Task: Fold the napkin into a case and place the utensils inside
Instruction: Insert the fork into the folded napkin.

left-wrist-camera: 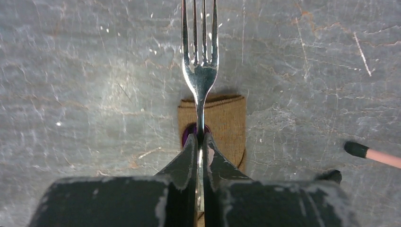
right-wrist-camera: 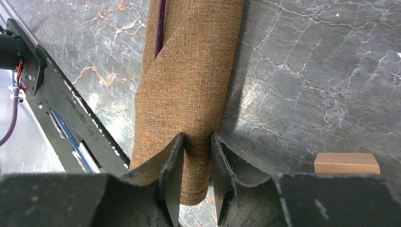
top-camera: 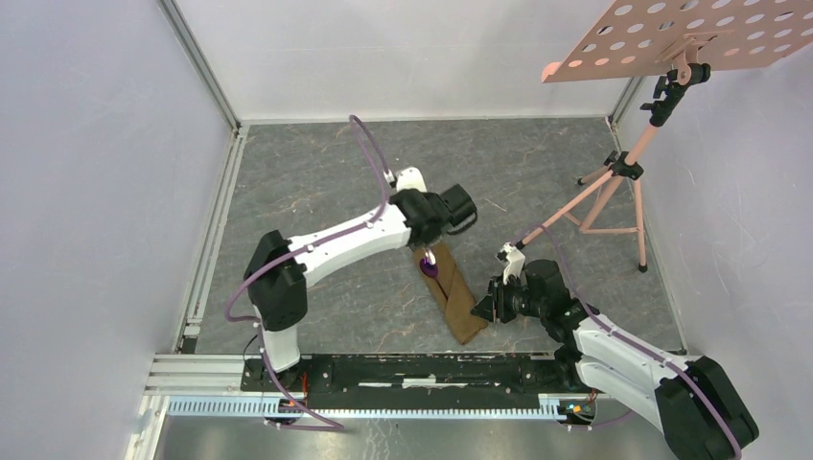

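Observation:
The napkin, folded into a long brown case, lies slantwise on the grey tabletop between the arms. A spoon's purple bowl pokes out of its far open end, and the thin handle shows in the fold slit. My left gripper is shut on the silver fork, held by the handle just above that far end, tines pointing away. At the case's near end, my right gripper is open around the right-hand fold of the cloth, which fills the gap between the two fingers.
A pink tripod stand with a perforated tray stands at the back right; one of its feet lies just right of the case's far end. A small wooden block sits right of my right gripper. The black base rail runs close to the case's near end.

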{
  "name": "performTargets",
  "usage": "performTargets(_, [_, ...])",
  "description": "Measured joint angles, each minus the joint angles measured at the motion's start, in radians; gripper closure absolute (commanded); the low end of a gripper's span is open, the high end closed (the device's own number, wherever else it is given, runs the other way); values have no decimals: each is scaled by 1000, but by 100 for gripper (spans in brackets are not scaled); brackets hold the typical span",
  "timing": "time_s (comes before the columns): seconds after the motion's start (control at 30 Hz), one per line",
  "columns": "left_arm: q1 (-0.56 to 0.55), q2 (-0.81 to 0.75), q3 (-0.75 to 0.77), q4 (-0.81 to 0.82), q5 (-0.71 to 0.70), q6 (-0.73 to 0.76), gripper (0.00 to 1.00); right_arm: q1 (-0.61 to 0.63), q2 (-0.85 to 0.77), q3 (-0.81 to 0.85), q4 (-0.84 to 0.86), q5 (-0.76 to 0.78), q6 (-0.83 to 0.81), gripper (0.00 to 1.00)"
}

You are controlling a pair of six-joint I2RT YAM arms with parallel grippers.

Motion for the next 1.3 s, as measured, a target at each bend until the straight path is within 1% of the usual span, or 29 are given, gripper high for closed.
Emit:
performTargets(0.1, [-64, 43, 0, -28, -59, -103, 98, 0, -6, -2, 0, 6, 1, 68])
performTargets(0.2, [-100, 89, 5, -50, -103, -176, 98, 0, -6, -8, 8, 6, 2, 68])
performTargets(0.47, [-165, 179, 53, -79, -187, -295, 98, 0, -6, -12, 14, 6, 8, 68])
performTargets(0.73, [-194, 250, 85, -89, -196, -344, 98, 0, -13, -12, 13, 6, 8, 69])
performTargets(0.97, [-203, 267, 87, -99, -230, -360, 98, 0, -15, -14, 14, 6, 8, 69])
performTargets(1.3, [-213, 323, 95, -102, -229, -365, 98, 0, -17, -17, 16, 7, 8, 69])
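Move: The left hand holds the fork, tines forward. The folded napkin's pocket mouth lies about 8 cm back and 8 cm right of it, some 12 cm lower. The purple spoon head is roughly 2 cm back and 3 cm right of this hand, 12 cm below, on the napkin. From the right hand, pinching the napkin's right edge, that mouth is about 4 cm ahead and 6 cm left, and the spoon head 11 cm ahead and 11 cm left. Bring the left gripper down about 8 cm while carrying the fork some 5 cm right and 3 cm back, so its handle end heads for the pocket mouth beside the spoon handle. Drop fast at first, shift right, then ease lower with a tilt of about 10 degrees, fingers kept shut. Keep the right hand still, holding the napkin's edge. ##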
